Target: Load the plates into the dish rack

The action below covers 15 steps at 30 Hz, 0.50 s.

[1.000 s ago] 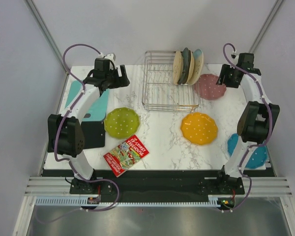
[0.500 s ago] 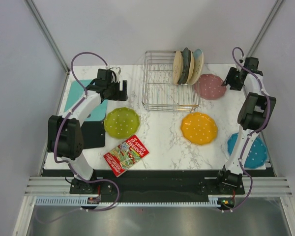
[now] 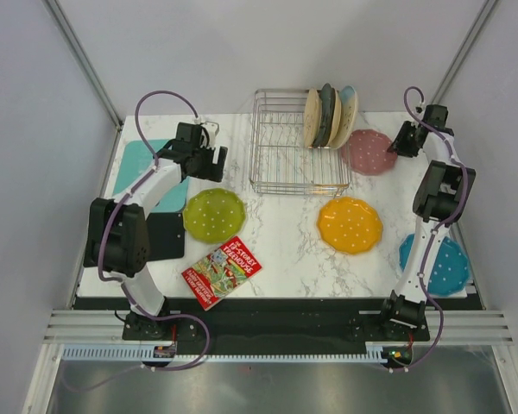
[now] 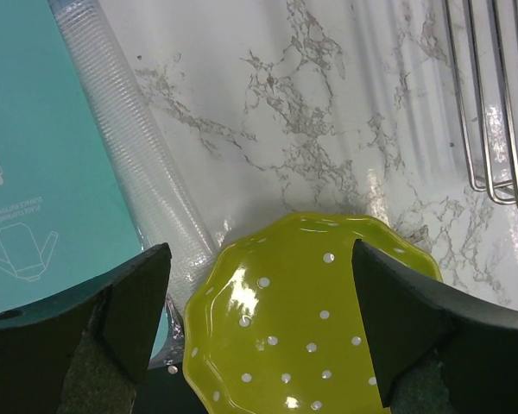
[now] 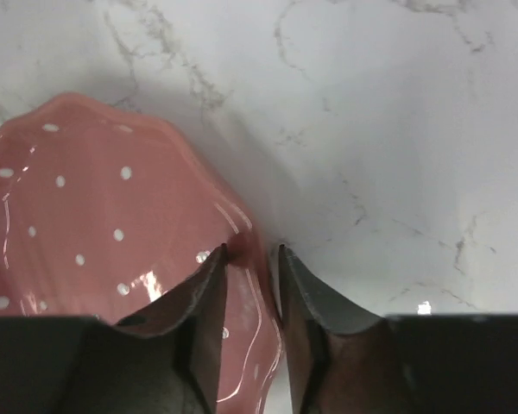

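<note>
The pink plate [image 3: 369,152] [image 5: 95,216] lies flat at the back right, beside the dish rack [image 3: 287,159]. My right gripper [image 3: 400,142] [image 5: 252,252] is closing on its right rim, one finger inside the rim and one outside. My left gripper [image 3: 205,159] [image 4: 260,250] hangs open above the far edge of the lime green plate [image 3: 213,214] [image 4: 311,319], touching nothing. The orange plate [image 3: 350,224] lies flat mid-table. The blue plate [image 3: 445,267] is partly hidden behind the right arm. Four plates [image 3: 330,116] stand upright in the rack's right end.
A teal board [image 3: 147,168] [image 4: 34,172] in clear wrap lies at the left, with a black mat [image 3: 164,237] in front of it. A red picture book [image 3: 222,272] lies near the front edge. The rack's wires [image 4: 492,103] show at the right of the left wrist view.
The right gripper moved down to the pink plate's right rim and its fingers drew in around it. The left gripper sank a little toward the lime green plate, staying open.
</note>
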Tool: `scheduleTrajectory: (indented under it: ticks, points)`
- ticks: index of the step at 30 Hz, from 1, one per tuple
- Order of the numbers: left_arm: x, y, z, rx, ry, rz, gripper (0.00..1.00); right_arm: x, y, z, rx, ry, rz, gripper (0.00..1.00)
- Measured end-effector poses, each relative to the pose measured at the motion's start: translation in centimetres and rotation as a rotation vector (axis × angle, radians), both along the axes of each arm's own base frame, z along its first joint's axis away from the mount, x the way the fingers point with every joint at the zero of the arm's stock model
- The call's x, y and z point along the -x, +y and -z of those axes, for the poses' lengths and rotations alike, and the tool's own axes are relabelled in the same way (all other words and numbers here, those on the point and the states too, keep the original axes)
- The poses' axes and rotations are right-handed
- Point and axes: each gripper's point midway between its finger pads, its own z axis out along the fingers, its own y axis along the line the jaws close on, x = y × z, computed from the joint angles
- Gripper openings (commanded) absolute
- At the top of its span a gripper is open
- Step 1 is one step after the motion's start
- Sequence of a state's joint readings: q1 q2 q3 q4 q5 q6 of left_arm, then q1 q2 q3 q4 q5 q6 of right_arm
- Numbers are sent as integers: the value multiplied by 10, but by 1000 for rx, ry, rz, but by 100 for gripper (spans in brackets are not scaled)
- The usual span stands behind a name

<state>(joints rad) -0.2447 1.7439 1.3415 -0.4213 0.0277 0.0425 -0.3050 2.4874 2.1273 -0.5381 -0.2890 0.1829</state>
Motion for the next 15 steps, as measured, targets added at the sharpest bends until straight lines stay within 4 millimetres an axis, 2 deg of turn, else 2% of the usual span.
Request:
scheduleTrajectory:
  ticks: [1, 3, 4, 12, 15]
  points:
    - [0, 0, 3, -7, 7, 4, 92, -3, 1, 1, -10, -10, -3, 21]
    - [1, -1, 8, -19, 16, 14, 92, -5, 1, 1, -20, -21, -1, 11]
    - [1, -2, 9, -24, 18, 21, 92, -5, 0, 1, -27, -25, -2, 0]
    - [-7, -11, -2, -33, -16, 51, 92, -4, -5, 0, -39, -40, -10, 0]
    - [-10, -13, -7, -28, -29, 51, 92, 5, -10, -2, -43, -27, 2, 0]
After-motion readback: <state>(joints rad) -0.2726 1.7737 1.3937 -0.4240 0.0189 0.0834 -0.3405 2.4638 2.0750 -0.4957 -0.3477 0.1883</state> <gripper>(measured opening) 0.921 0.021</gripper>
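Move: The pink plate lies flat, its middle about 9 cm to the right hand's left and nearly level with it, with its right rim already between the half-open fingertips. The rack's middle is some 31 cm left and 2 cm ahead, its upright plates about 24 cm left and 5 cm ahead. The yellow plate lies 23 cm back and 16 cm left. From the left hand the pink plate is about 49 cm right, 14 cm ahead and 10 cm below. Easing forward barely half a centimetre at table height, the right hand shuts its half-open fingers fully and pinches the pink plate's right rim. It then draws about 1 cm back and 1 cm to the right, keeping the pinch, with almost no lift. The empty left hand, still wide open, dips about 1 cm, then rises nearly 2 cm, easing right and forward. ##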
